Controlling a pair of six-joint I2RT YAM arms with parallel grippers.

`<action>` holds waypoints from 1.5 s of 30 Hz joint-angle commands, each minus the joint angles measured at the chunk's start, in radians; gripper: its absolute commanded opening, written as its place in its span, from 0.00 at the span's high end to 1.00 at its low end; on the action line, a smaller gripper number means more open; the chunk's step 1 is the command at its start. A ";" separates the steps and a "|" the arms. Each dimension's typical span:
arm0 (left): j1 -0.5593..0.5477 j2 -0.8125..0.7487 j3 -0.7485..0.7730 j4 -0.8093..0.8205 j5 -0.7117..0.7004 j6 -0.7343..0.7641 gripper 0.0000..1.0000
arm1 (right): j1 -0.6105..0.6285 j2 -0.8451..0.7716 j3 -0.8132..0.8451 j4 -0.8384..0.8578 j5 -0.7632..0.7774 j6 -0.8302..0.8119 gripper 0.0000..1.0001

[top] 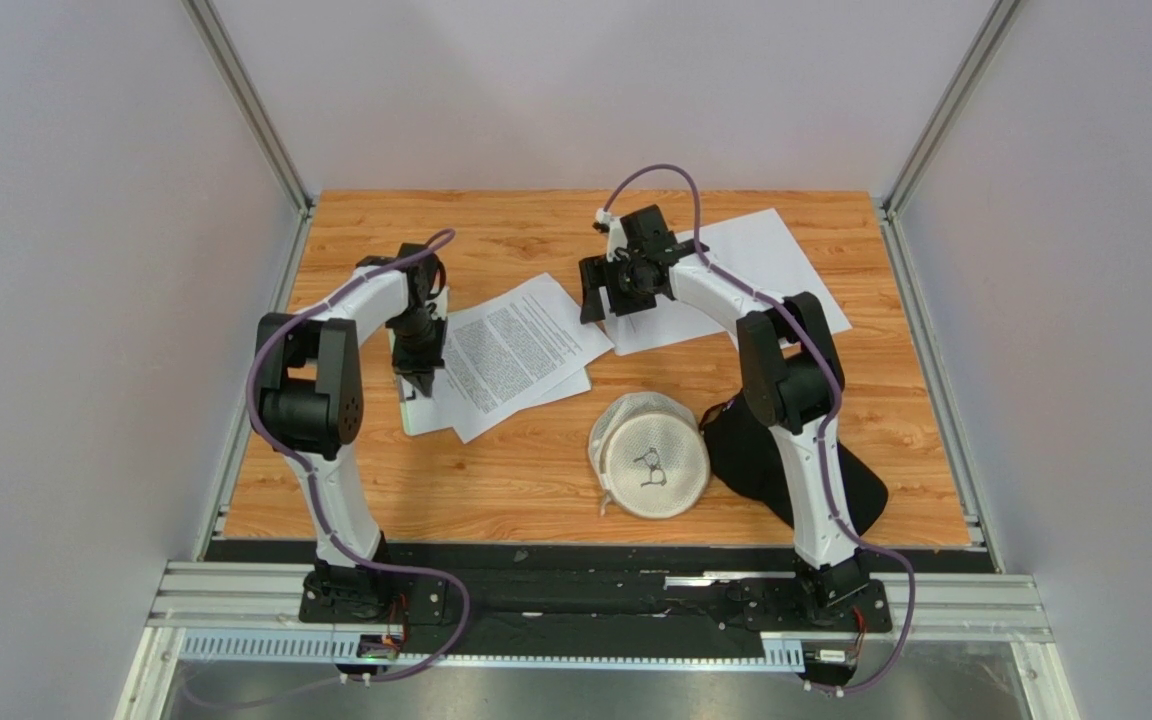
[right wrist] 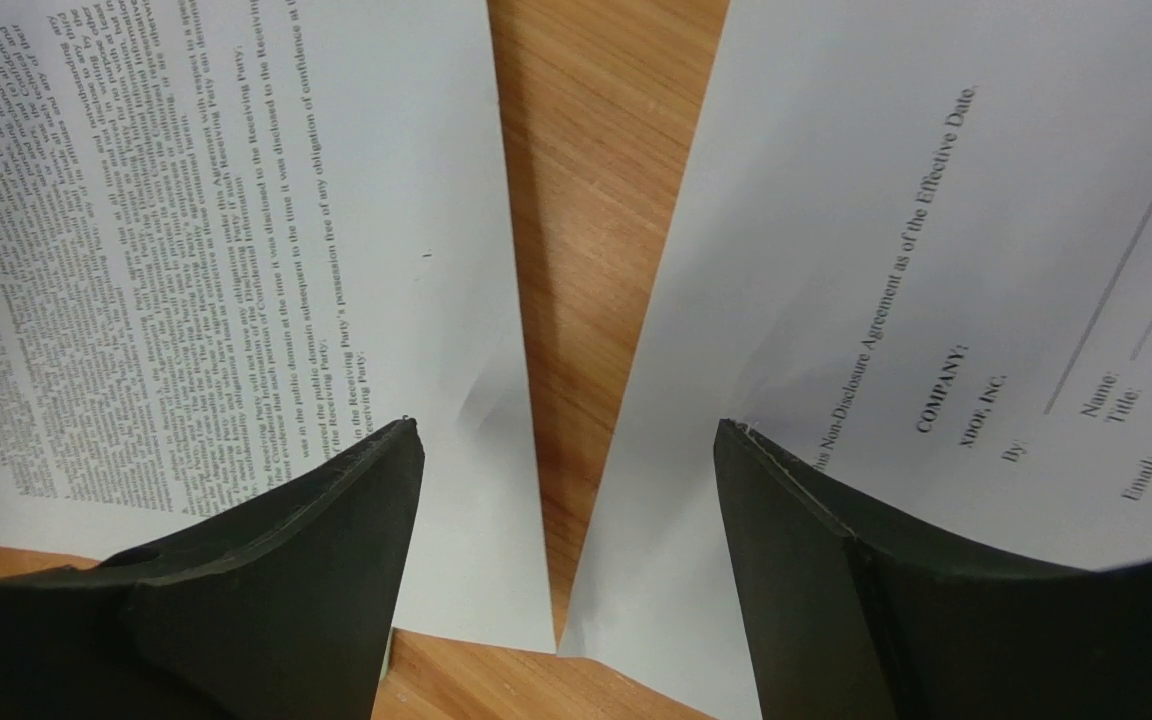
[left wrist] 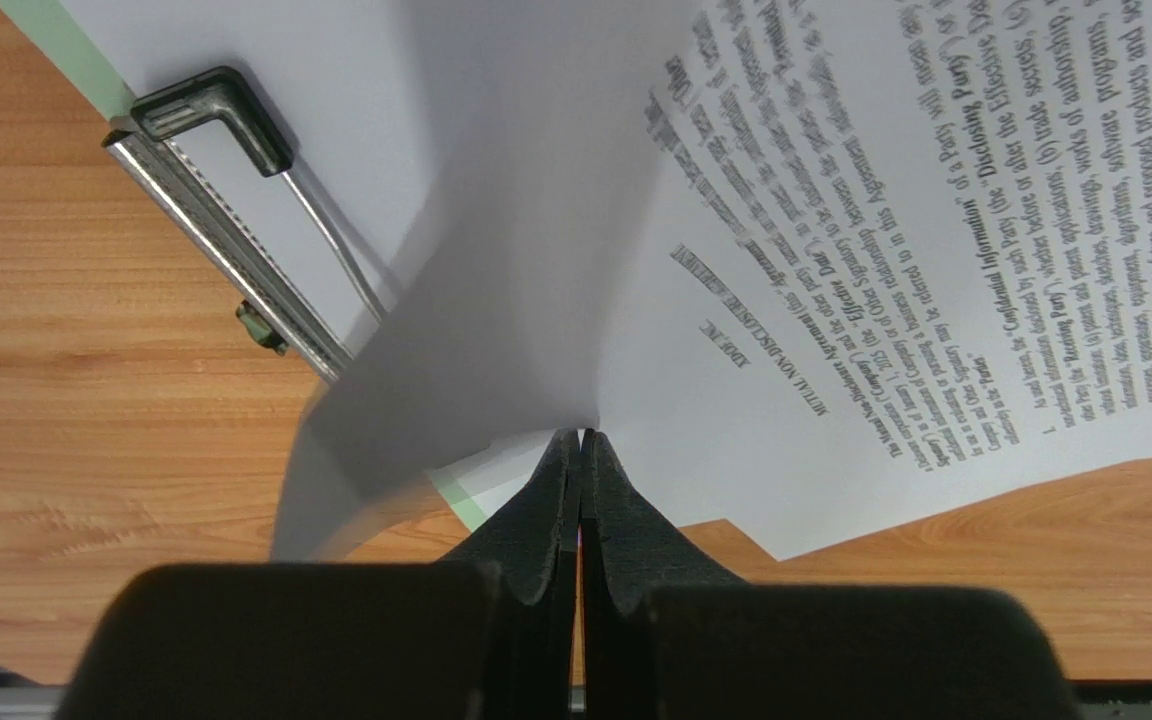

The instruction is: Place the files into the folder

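The files are white sheets spread mid-table: a stack of densely printed sheets (top: 515, 353) and a signature sheet (top: 755, 263) at the back right. The light-green folder (top: 414, 416) lies under the stack's left end, and its metal clip (left wrist: 222, 195) shows in the left wrist view. My left gripper (left wrist: 582, 438) is shut on the edge of one sheet (left wrist: 507, 225), which curls up from the folder (left wrist: 455, 488). My right gripper (right wrist: 563, 435) hangs open over the wood gap between a printed sheet (right wrist: 162, 225) and the signature sheet (right wrist: 958, 225), with nothing between its fingers.
A round white mesh bag sits in front of the papers near the table's middle. A black cloth (top: 755, 458) lies beside it, around the right arm's lower link. Metal frame rails run along both table sides.
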 commanded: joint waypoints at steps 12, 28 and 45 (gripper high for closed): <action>-0.002 -0.003 0.061 -0.025 -0.071 0.020 1.00 | -0.003 0.047 -0.008 0.116 -0.247 0.172 0.44; -0.024 0.072 0.059 0.012 -0.030 -0.109 1.00 | -0.031 0.044 -0.054 0.142 -0.287 0.199 0.43; -0.042 0.083 0.055 0.021 -0.038 -0.114 1.00 | -0.077 0.039 -0.114 0.319 -0.497 0.374 0.73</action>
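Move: The right hand's file, the printed sheet lying askew on the green folder, has its middle some 14 cm left and 6 cm back, about 3 cm lower; its right edge is only a few centimetres off. The folder's middle is about 19 cm left and 8 cm back, the loose sheets some 15 cm right and 7 cm ahead. From the left hand the file's middle is roughly 14 cm right and 7 cm ahead, the folder's clip 6 cm left and 3 cm ahead. Leftward about 3 cm and then slightly back, the right hand comes up to the file's right edge, tipping its fingers flatter to the left by some 25 degrees and closing them from wide to about a third open astride the edge. The left hand, fingers still shut, drifts a little left, returns, and sinks about 1.5 cm to press the sheet down beside the clip. ##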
